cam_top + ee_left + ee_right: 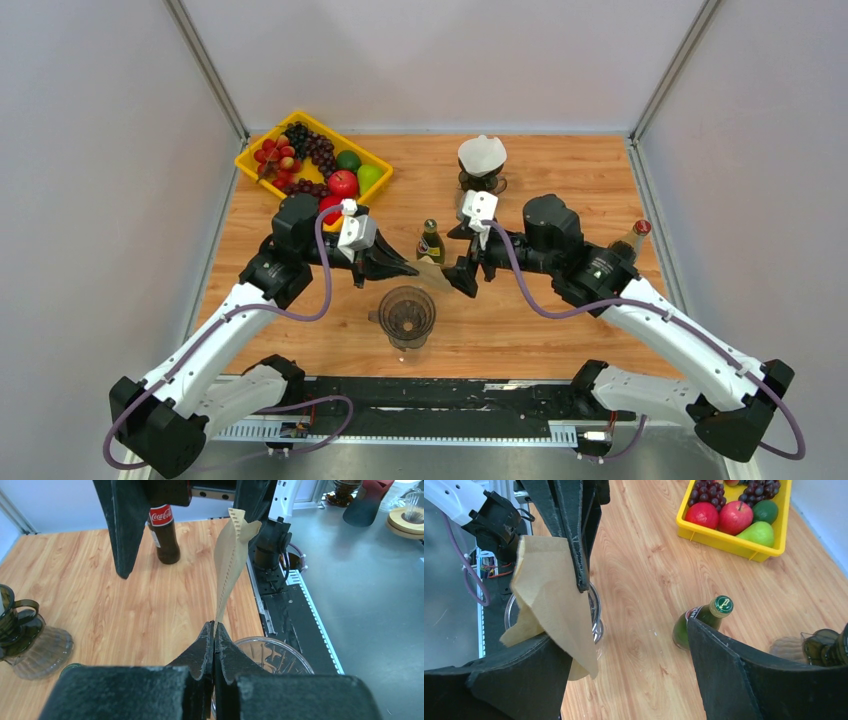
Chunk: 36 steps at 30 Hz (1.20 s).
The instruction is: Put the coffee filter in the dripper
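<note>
My left gripper (410, 268) is shut on the lower edge of a folded brown paper coffee filter (232, 555), which sticks out from its tips (215, 630). The filter (436, 276) hangs just above and right of the clear glass dripper (407, 315), whose rim (280, 655) shows beside my left fingers. My right gripper (456, 258) faces the left one with its jaws wide open. In the right wrist view the filter (554, 600) lies against one of my right fingers (509, 680), the other finger (749, 675) stands far off, and the dripper (596, 611) is partly hidden behind the paper.
A green bottle (430, 241) stands just behind the grippers, close to my right finger. A cola bottle (632, 238) is at the right. A dark server holding white filters (482, 158) stands at the back. A yellow fruit tray (262, 150) sits back left.
</note>
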Each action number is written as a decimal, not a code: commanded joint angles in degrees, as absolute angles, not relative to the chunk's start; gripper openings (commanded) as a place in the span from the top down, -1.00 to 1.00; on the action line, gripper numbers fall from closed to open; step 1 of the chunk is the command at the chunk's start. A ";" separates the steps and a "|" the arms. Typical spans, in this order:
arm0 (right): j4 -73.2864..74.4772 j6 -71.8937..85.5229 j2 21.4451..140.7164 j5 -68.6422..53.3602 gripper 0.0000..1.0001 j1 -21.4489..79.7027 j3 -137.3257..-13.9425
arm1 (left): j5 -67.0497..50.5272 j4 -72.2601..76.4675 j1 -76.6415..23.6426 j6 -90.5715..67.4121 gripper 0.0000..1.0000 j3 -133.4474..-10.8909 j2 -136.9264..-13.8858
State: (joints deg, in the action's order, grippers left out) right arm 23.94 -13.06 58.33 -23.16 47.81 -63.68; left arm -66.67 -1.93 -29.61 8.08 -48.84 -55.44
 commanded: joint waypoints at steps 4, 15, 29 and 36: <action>20.87 -10.69 60.97 -25.83 -0.68 47.64 -65.74 | -69.45 -0.34 -29.64 8.78 1.00 -50.49 -54.54; 17.21 -8.52 60.90 -32.34 -0.09 47.69 -64.31 | -70.09 4.53 -29.65 5.88 1.00 -49.66 -54.28; 13.55 -0.39 58.56 -22.07 1.00 47.64 -62.71 | -58.89 11.08 -29.70 -4.74 0.47 -47.56 -52.69; 13.74 9.10 56.08 -2.95 1.00 47.59 -61.64 | -39.25 7.05 -29.69 -11.89 -0.98 -48.46 -50.40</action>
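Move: The left fingers, pointing right, hold the tan coffee filter by its left end; its middle is about 4 cm to their right and 1 cm back. From the open right hand, it lies some 5 cm left, 2 cm back and 1 cm lower. Well below, the green bottle stands some 11 cm ahead and 5 cm left of the right hand; the empty dripper is about 5 cm back and 1 cm left of the left hand. Dipping a little, then easing left and back about 2.5 cm, the right hand brings its fingers around the filter's free right part and shuts on it, while the left keeps its pinch and rises some 2 cm. The left fingers then open wide and go forward about 3 cm, turning counter-clockwise; the right keeps its pinch, moving forward, right and up as it turns some 15 degrees clockwise. ##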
